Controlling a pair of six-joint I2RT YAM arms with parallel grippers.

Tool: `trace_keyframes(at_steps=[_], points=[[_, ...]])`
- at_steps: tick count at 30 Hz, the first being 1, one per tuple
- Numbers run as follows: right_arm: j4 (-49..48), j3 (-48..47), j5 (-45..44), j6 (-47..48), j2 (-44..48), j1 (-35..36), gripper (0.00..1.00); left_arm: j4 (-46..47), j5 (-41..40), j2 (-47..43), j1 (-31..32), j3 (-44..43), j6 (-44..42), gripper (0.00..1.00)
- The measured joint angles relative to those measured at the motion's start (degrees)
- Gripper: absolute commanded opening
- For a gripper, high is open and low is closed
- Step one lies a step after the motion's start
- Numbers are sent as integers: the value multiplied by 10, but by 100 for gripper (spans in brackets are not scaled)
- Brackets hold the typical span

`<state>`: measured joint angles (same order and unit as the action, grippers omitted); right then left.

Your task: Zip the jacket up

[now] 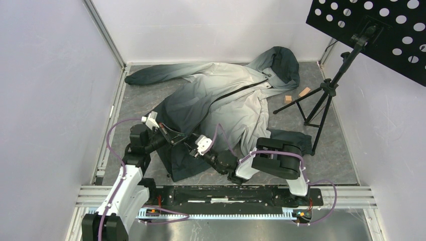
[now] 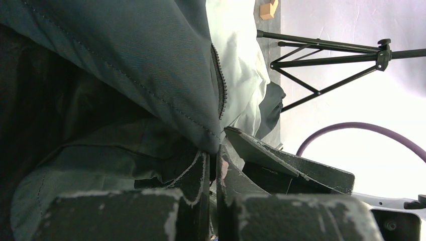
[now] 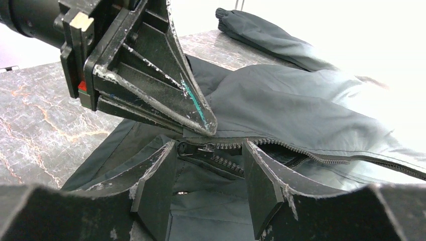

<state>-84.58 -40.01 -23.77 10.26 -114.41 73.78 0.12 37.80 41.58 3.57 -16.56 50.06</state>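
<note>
The jacket (image 1: 226,100) lies spread on the table, hood at the far right, its dark zipper (image 1: 236,93) open down the front. At the near hem, my left gripper (image 2: 213,159) is shut on the jacket's fabric edge beside the zipper's bottom end. In the right wrist view the left gripper (image 3: 205,128) pinches that hem just above the zipper slider (image 3: 197,149). My right gripper (image 3: 210,150) stands open, its fingers (image 3: 155,191) on either side of the slider and the lowest zipper teeth (image 3: 226,163), holding nothing. From the top, both grippers meet at the hem: left gripper (image 1: 185,139), right gripper (image 1: 195,149).
A black tripod stand (image 1: 321,100) stands at the right on the table, carrying a perforated black board (image 1: 371,35) overhead. Two small wooden blocks (image 1: 296,95) lie by the hood. White walls close in the left, back and right sides. A sleeve (image 1: 150,75) reaches far left.
</note>
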Motion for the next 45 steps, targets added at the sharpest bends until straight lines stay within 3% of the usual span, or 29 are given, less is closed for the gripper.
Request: trace_keyframes(at_steps=[38,45], points=[[-2,27,-7,0,11,1,36,0,0,0,0,0,0,2],[-2,20,0,0,11,1,27,0,0,0,0,0,0,2]])
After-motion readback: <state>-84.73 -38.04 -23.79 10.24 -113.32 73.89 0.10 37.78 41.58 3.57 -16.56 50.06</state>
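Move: The zip's pull sits just off the right fingertips, roughly level with them, about 1 cm ahead and 2 cm to the left of the right hand. The left gripper's tips, shut on the jacket edge, are some 1 cm ahead, 3 cm left and 1 cm above. The open zip edge runs past about 10 cm ahead, 8 cm right and a little lower. From the left hand the pull is level fore and aft, about 2 cm right and 1 cm below. One finger of the right hand comes against the zip's pull tab, the two fingers narrowing around it from over half open to about a third. The hand first slips right about 1.5 cm and down about 1 cm, pauses, then comes back left nearly 1 cm and slightly up, still closing. The left hand stays put, keeping its pinch on the jacket edge beside the slider. ##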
